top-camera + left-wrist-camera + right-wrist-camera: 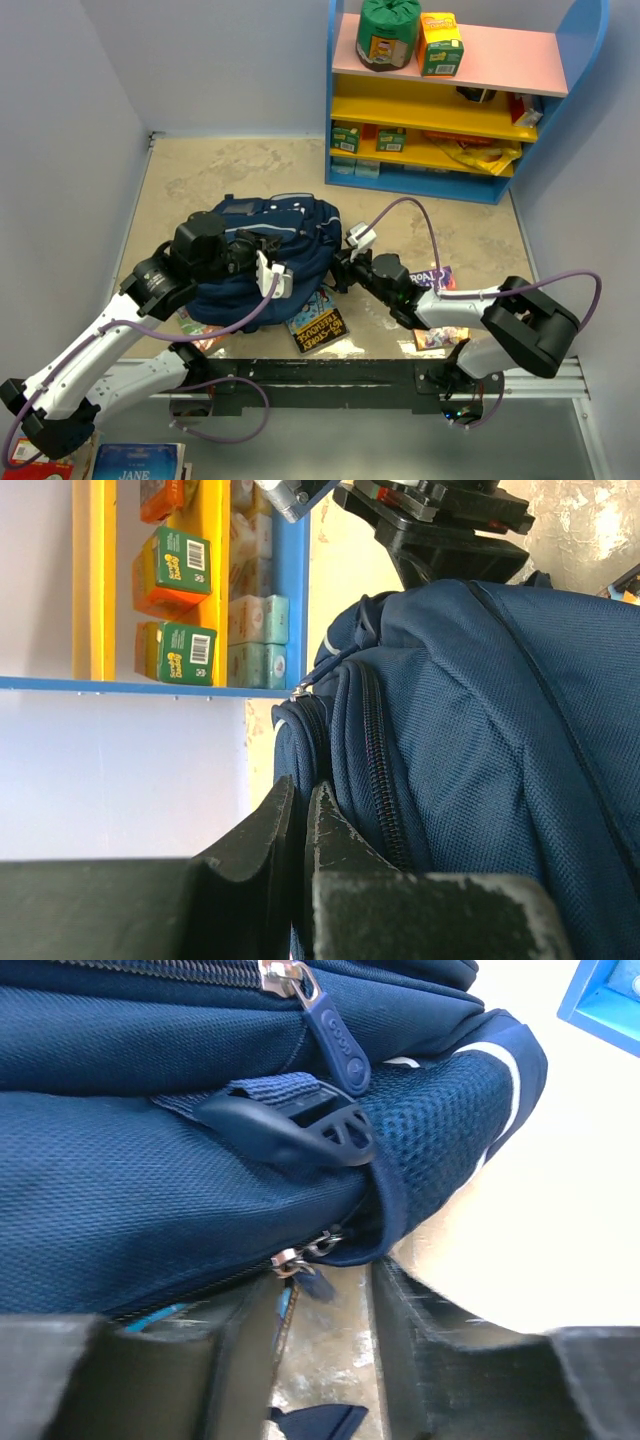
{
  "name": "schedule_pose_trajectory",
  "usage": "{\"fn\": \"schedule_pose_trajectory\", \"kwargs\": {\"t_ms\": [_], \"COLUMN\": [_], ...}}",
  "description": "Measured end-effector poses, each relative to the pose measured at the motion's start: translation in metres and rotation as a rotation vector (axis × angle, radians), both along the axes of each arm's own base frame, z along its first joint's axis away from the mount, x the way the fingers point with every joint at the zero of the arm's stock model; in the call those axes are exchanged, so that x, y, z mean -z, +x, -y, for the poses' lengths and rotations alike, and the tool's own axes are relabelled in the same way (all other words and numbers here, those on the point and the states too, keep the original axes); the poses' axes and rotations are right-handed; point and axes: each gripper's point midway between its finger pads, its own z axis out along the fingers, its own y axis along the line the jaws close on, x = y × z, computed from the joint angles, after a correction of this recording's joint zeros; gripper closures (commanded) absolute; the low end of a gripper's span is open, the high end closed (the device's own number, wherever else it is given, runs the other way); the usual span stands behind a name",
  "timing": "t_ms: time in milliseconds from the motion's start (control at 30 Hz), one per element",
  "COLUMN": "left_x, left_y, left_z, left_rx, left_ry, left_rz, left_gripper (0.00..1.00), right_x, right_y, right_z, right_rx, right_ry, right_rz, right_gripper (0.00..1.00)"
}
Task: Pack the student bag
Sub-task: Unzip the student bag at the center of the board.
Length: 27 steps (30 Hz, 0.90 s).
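The student bag (300, 225), a navy blue backpack, lies on the table between my two arms. My left gripper (268, 246) rests on its top. In the left wrist view the left gripper (303, 785) is shut, with a thin fold of the bag's (480, 740) fabric between its fingers, beside a closed zipper. My right gripper (345, 268) is at the bag's right side. In the right wrist view the right gripper (325, 1275) is open, and a small metal zipper slider (290, 1258) with a blue pull hangs by its left finger at the bag's (130, 1180) lower edge.
A black strap buckle (300, 1125) and a second zipper pull (335, 1035) sit above the right jaws. A blue shelf unit (460, 100) with boxes stands at the back right. Books lie under the bag's front edge (320, 325), by the right arm (432, 278) and at the near left (135, 462).
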Motion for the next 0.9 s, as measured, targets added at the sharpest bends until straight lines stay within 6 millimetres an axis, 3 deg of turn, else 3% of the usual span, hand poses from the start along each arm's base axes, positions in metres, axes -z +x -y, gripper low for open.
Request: {"fn": "schedule_pose_trajectory", "kwargs": {"t_ms": [133,167,200,433,700,900], "left_x": [0.0,0.0,0.0,0.0,0.006,0.011], "left_y": [0.0,0.0,0.0,0.001,-0.003,-0.003], "left_z": [0.0,0.0,0.0,-0.001,-0.003,0.004], "left_rx": [0.0,0.0,0.0,-0.008,-0.018,-0.013], "left_ry": [0.001,0.0,0.001,0.002,-0.019,-0.045], "left_rz": [-0.001,-0.001,-0.001,0.002,-0.018,-0.063], "left_gripper": [1.0,1.0,1.0,1.0,1.0,1.0], "right_x": [-0.003,-0.003,-0.003,-0.009,-0.033,-0.025], "right_y": [0.0,-0.001,-0.001,-0.01,-0.044,-0.061], "right_z": [-0.002,-0.002,-0.002,-0.001,0.004,0.007], "right_rx": [0.0,-0.001,0.002,0.01,-0.016,-0.034], "right_ry": [0.008,0.009,0.012,0.03,0.08,0.056], "right_rz": [0.01,0.009,0.006,-0.024,-0.049,-0.096], "right_gripper": [0.87,0.98,1.0,1.0,1.0,1.0]}}
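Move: My right fingers stand half open around the dangling zip pull at the student bag's right side, its middle only about 1 cm farther out and 1 cm to the left, at fingertip height. The strap buckle is roughly 2 cm ahead, level sideways and 4 cm above my right hand; the treehouse book lies some 7 cm back, 4 cm left and 11 cm below it. From my left hand, the pull is about 16 cm right, 2 cm ahead and 16 cm lower. I shut my right fingers on the zip pull, holding the hand nearly still until they have pinched it, then draw it back towards my base about 6 cm along the bag's zip, rising some 3 cm on the way before easing slightly down. My left hand keeps its pinch on the bag's raised upper edge against the pull, sinking just about 1 cm late on. ##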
